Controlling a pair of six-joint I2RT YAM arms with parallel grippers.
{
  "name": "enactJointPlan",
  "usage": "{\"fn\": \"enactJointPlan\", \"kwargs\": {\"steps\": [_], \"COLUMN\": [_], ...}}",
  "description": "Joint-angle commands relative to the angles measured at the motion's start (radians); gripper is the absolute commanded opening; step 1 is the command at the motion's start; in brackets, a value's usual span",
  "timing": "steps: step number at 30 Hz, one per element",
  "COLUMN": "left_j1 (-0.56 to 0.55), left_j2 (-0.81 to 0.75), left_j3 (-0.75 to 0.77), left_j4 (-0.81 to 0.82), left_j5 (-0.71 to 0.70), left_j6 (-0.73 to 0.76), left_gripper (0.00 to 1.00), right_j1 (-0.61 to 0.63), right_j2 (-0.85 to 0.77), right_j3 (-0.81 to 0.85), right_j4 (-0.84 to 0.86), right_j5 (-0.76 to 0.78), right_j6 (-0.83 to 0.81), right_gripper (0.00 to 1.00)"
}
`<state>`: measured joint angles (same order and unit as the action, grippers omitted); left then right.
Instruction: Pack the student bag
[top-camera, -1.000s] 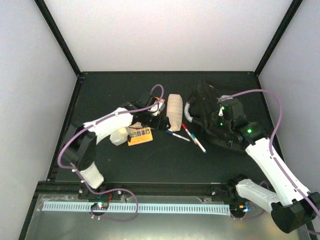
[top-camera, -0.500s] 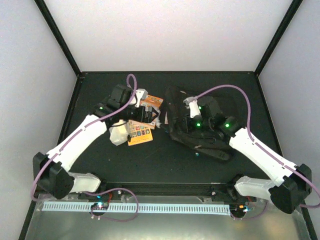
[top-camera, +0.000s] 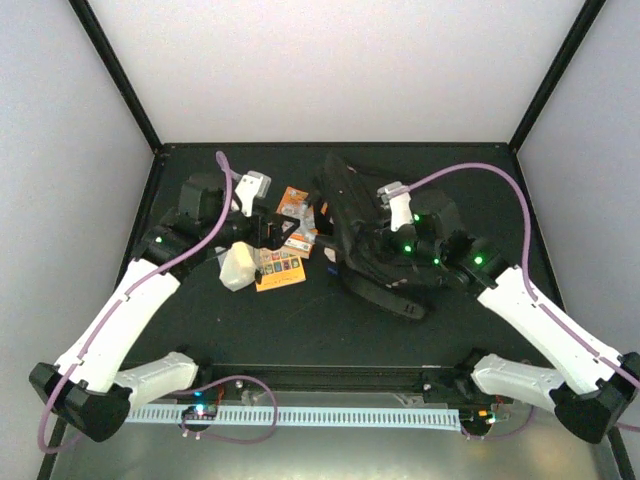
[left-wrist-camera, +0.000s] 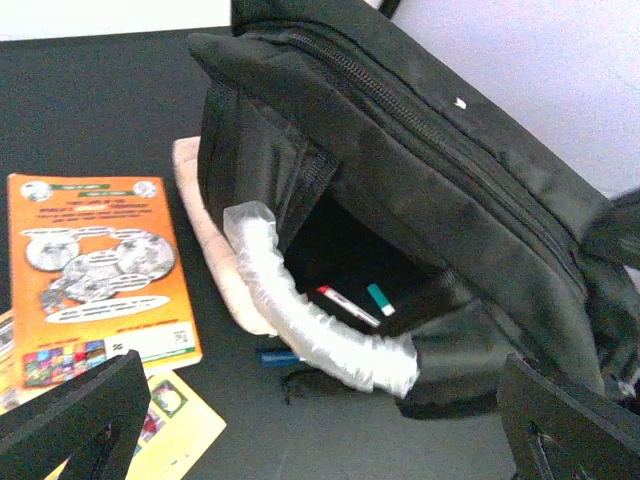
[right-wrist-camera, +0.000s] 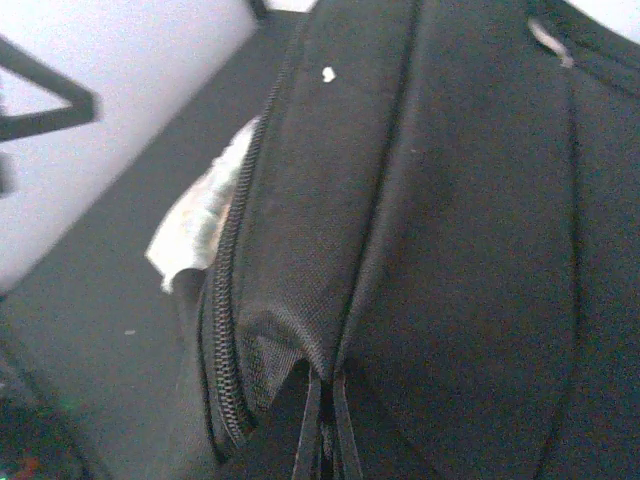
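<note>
The student bag (top-camera: 352, 205), a big black backpack, lies tilted in the middle of the table with its mouth facing left. In the left wrist view its main opening (left-wrist-camera: 350, 260) gapes behind the pale wrapped curved handle (left-wrist-camera: 310, 325). A red-capped pen (left-wrist-camera: 345, 305) and a teal-capped pen (left-wrist-camera: 380, 298) lie on the table under the bag. A blue pen (left-wrist-camera: 275, 355) and a whitish padded roll (left-wrist-camera: 205, 215) stick out from under it. My left gripper (top-camera: 283, 232) stands open just left of the opening, holding nothing. My right gripper (right-wrist-camera: 326, 432) is shut on a fold of the bag's fabric (right-wrist-camera: 300, 330) beside a zipper.
An orange booklet (left-wrist-camera: 90, 260) and a yellow card (left-wrist-camera: 165, 425) lie left of the bag. Another orange booklet (top-camera: 281, 270) and a small whitish pouch (top-camera: 237, 268) sit under the left forearm. A bag strap (top-camera: 395, 300) trails toward the near edge. Walls enclose the table.
My right gripper has dragged the bag leftward over the pens and the whitish roll and tipped it up. My left arm has pulled back to the left, jaws staying open.
</note>
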<state>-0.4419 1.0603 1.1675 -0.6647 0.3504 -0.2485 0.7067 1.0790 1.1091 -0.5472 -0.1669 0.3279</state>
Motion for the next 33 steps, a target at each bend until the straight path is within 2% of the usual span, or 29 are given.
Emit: {"fn": "enactJointPlan", "kwargs": {"steps": [1,3,5,8,12,15,18,20,29,33], "left_j1": [0.005,0.001,-0.02,-0.089,-0.199,-0.281,-0.345,-0.392,-0.576,-0.588], "left_j2": [0.011,0.016,0.009,-0.041,-0.181,-0.237,-0.256,-0.262,-0.09,-0.037], "left_j3": [-0.018,-0.032,-0.055,-0.118,-0.293,-0.383,-0.435,-0.452,-0.367,-0.361], "left_j4": [0.076,0.12,0.165,0.245,0.474,0.567,0.568,0.572,0.513,0.556], "left_j5": [0.194,0.319,0.375,0.337,0.251,0.185,0.196,0.137,-0.177,-0.199], "left_j6": [0.079,0.096,0.12,0.221,0.351,0.531,0.779,0.875,1.032,1.054], "left_gripper": [0.99,0.99,0.98,0.95,0.96,0.97,0.95,0.98,0.99,0.98], "right_j1": [-0.021,-0.025,-0.026,-0.026,-0.027,-0.026,-0.026,-0.026,-0.026,-0.026], "right_j2": [-0.049,-0.074,-0.109,-0.159,-0.172,-0.157,-0.154,-0.157,-0.153,-0.155], "right_j3": [0.012,-0.01,-0.033,-0.058,-0.04,-0.014,-0.003,0.0,0.029,0.035], "right_j4": [-0.172,-0.2,-0.204,-0.19,-0.204,-0.235,-0.258,-0.267,-0.297,-0.304], "right_j5": [0.275,0.299,0.297,0.279,0.247,0.209,0.181,0.171,0.098,0.093], "right_j6": [-0.024,-0.02,-0.024,-0.037,-0.062,-0.083,-0.093,-0.095,-0.097,-0.101], "right_gripper": [0.02,0.02,0.02,0.02,0.02,0.02,0.02,0.02,0.02,0.02]}}
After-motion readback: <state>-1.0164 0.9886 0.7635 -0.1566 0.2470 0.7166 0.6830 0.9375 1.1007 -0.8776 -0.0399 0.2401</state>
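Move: The red and green pens, which I take as my left hand's next things, lie under the bag's mouth, about 14 cm to its right, 4 cm ahead and nearly 30 cm below. At that depth too, the pencil case lies some 12 cm ahead and 10 cm right of it, and the orange book straight ahead by about 18 cm. From my right hand, still pinching the bag, the pens lie roughly 4 cm ahead, 5 cm left and 28 cm down. I swing my open, empty left hand back and right, about 12 cm each way, around to the near side of the bag's mouth, rolling it some 75 degrees clockwise as seen along the fingers until they point mostly right; late on it sinks. Meanwhile my right hand keeps its pinch and draws the bag right and slightly down, about 7 cm, then eases back towards my base. ##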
